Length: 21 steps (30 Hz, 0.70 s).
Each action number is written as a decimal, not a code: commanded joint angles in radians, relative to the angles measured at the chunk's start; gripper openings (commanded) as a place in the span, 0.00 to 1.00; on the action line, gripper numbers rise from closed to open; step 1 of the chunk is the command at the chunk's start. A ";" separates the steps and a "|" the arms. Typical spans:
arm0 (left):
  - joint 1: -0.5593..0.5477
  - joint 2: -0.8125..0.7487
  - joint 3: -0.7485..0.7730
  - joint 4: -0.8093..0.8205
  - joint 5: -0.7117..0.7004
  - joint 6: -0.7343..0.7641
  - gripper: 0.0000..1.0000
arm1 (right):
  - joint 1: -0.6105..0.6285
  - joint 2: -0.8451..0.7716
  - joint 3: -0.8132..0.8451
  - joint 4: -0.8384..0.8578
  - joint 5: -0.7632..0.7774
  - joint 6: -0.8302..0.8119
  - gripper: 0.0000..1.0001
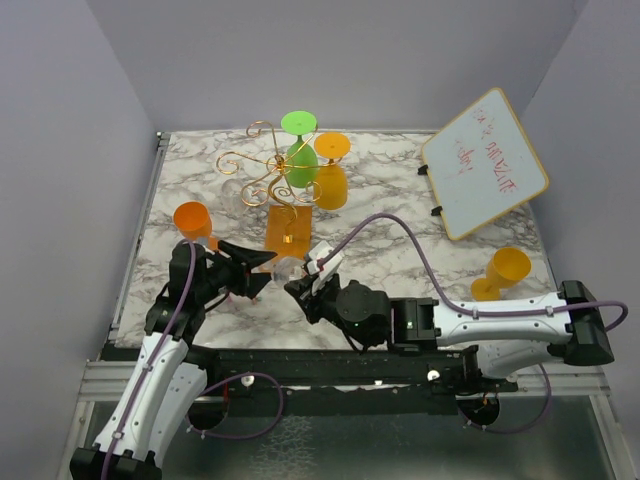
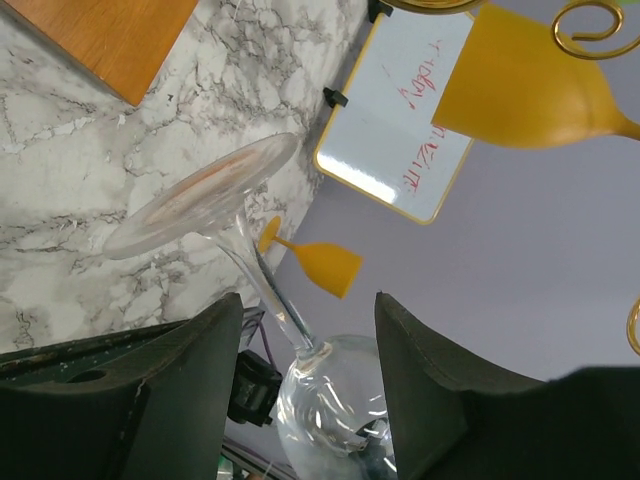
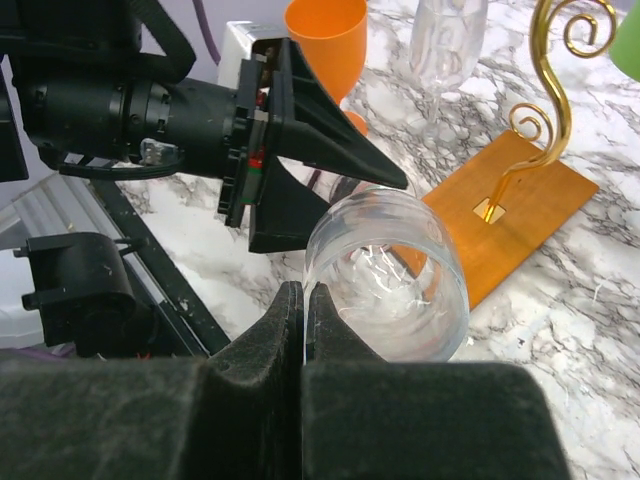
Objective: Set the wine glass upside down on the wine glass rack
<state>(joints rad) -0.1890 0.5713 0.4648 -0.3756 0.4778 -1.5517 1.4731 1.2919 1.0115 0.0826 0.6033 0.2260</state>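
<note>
The clear wine glass (image 1: 288, 268) lies tilted in the air between both arms, just in front of the rack's base. My right gripper (image 3: 303, 292) is shut on the glass's rim (image 3: 390, 270), also seen from above (image 1: 300, 288). My left gripper (image 2: 310, 300) is open, with one jaw on each side of the bowl (image 2: 335, 400) and stem; a gap shows on the left side. The glass's foot (image 2: 200, 200) points away toward the table. The wine glass rack (image 1: 270, 175) is gold curled wire on an orange-brown wooden base (image 1: 288, 228), behind the grippers.
A green glass (image 1: 300, 160) and a yellow-orange glass (image 1: 332, 180) hang upside down on the rack. An orange cup (image 1: 192, 220) stands at the left, a yellow glass (image 1: 505, 272) at the right. A whiteboard (image 1: 484, 162) leans at the back right. Another clear glass (image 3: 447, 40) stands near the base.
</note>
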 commanded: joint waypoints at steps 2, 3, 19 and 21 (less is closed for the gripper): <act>0.006 0.022 0.007 -0.019 -0.033 -0.058 0.53 | 0.031 0.054 0.046 0.149 0.079 -0.069 0.01; 0.006 0.025 0.006 -0.019 -0.032 -0.058 0.51 | 0.033 0.060 0.045 0.163 0.079 -0.069 0.01; 0.006 0.020 0.011 -0.001 -0.031 -0.111 0.16 | 0.056 0.140 0.025 0.284 0.017 -0.099 0.01; 0.006 0.010 0.004 0.019 -0.037 -0.128 0.07 | 0.058 0.139 0.013 0.295 -0.012 -0.094 0.01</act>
<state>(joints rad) -0.1818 0.5983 0.4648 -0.3656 0.4576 -1.5730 1.5200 1.4208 1.0279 0.2539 0.6388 0.1394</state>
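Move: The clear wine glass, pinched at its rim by the right hand, has its middle about 2 cm ahead and 2 cm right of the half-open left hand, and some 5 cm ahead and 3 cm left of the right hand. The left fingertips are about 3 cm ahead, 5 cm left and slightly below the right hand. From the left hand, the rack's wooden base lies about 12 cm ahead, 1 cm right; the orange glass is 12 cm ahead, 20 cm left; both are some 15 cm lower. The clear glass is fed stem-first between the left fingers: the right hand keeps its shut pinch on the rim and carries it about 3.5 cm left, sinking and drawing back slightly. The left hand holds almost still while its fingers close from half open to nearly shut around the stem, just on the foot side of the bowl. ##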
